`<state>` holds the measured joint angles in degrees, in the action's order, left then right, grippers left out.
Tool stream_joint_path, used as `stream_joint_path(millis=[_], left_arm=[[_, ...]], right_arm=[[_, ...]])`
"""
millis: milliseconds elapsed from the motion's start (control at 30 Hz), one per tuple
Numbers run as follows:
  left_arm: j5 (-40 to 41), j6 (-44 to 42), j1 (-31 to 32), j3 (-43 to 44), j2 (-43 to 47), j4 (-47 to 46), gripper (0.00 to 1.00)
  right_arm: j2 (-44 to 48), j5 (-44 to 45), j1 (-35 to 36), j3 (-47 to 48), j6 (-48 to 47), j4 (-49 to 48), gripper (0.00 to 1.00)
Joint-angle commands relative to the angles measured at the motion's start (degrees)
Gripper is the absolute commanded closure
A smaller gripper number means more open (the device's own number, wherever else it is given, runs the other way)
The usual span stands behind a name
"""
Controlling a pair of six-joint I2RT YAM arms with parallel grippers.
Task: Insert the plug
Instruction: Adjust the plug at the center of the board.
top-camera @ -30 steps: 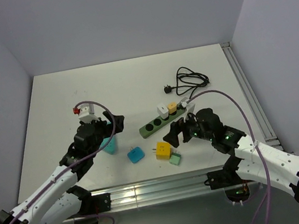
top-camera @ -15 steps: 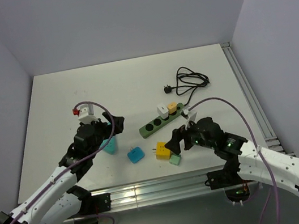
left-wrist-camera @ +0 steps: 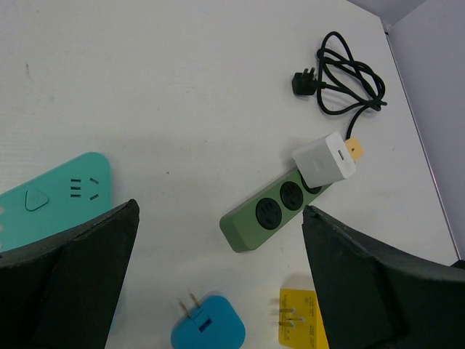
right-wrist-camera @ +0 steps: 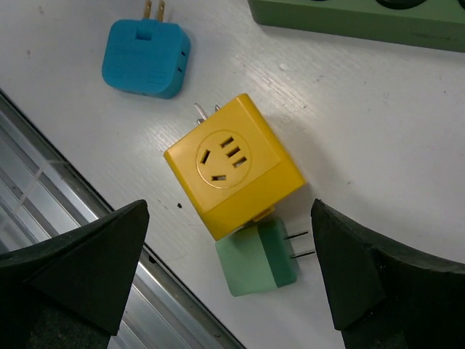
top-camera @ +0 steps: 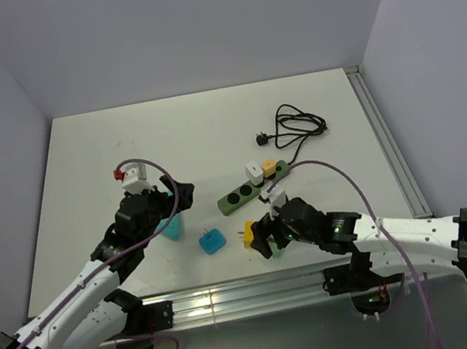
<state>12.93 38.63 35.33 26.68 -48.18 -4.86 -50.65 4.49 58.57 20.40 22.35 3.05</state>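
A dark green power strip (top-camera: pixel 250 190) (left-wrist-camera: pixel 270 212) lies mid-table, with a white adapter (left-wrist-camera: pixel 326 160) plugged into its far end. A yellow plug (right-wrist-camera: pixel 232 166) (top-camera: pixel 248 234) lies on its side near the front edge, and a light green plug (right-wrist-camera: pixel 258 259) touches it. My right gripper (right-wrist-camera: pixel 229 275) (top-camera: pixel 262 239) hovers open over these two, both between its fingers (right-wrist-camera: pixel 80 269). A blue plug (top-camera: pixel 213 242) (left-wrist-camera: pixel 210 331) (right-wrist-camera: pixel 146 58) lies to their left. My left gripper (left-wrist-camera: pixel 218 291) (top-camera: pixel 173 204) is open and empty, above the table to the left of the strip.
A teal socket block (left-wrist-camera: pixel 57 193) (top-camera: pixel 172 229) lies under the left gripper. The strip's black cable (top-camera: pixel 298 122) (left-wrist-camera: pixel 347 73) is coiled at the back right. A metal rail (right-wrist-camera: pixel 65 189) runs along the front edge, close to the plugs. A small white and red piece (top-camera: pixel 129 174) sits on the left arm.
The right arm has swung left and toward the front edge, from beside the power strip to over the yellow and light green plugs. The left arm has stayed put.
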Motion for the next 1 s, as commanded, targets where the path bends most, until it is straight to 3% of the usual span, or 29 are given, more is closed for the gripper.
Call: stream_joint_path(millis=[0, 333, 567, 767, 967], left_arm=[[-0.98, 0.57, -0.18, 1.27, 1.25, -0.15, 0.00], [-0.36, 0.57, -0.18, 1.45, 1.07, 0.38, 0.01], [1.48, 1.01, -0.18, 3.64, 0.81, 3.36, 0.01], [4.03, 2.32, -0.26, 5.31, 1.95, 7.23, 0.01], [5.79, 2.94, -0.53, 7.07, 2.31, 10.04, 0.00]], right_arm=[[-3.12, 5.96, 2.86, 4.29, -1.69, -0.41, 0.00], [-13.67, 10.01, 6.91, 11.58, -5.56, 1.69, 0.02], [-22.90, 9.83, 7.44, 17.56, -7.14, 4.86, 0.28], [-26.50, 10.01, 7.44, 20.90, -6.97, 2.31, 0.42], [-34.77, 10.89, 7.44, 30.30, -4.86, 3.02, 0.40]])
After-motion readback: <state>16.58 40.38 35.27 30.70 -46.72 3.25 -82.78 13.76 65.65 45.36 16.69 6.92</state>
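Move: The yellow plug sits just off the open right fingers, about 3 cm ahead, 3 cm to the left and 3 cm lower. The blue plug is some 10 cm to the left of it, level with it, and the small green plug is 4 cm nearer and 4 cm to the right of it. The green socket board's middle lies about 13 cm ahead of the right hand and 1 cm to its left. From the left hand, the yellow plug is roughly 10 cm back, 14 cm right and 13 cm down. Sweep the right gripper left about 8 cm, gaining some 3 cm forward and staying nearly level, so it follows the yellow plug towards the blue one. Roll the hand about 15 degrees, left side dipping, and from midway narrow the wide-open fingers to a bit over half, pinching the yellow plug's sides between the tips. ##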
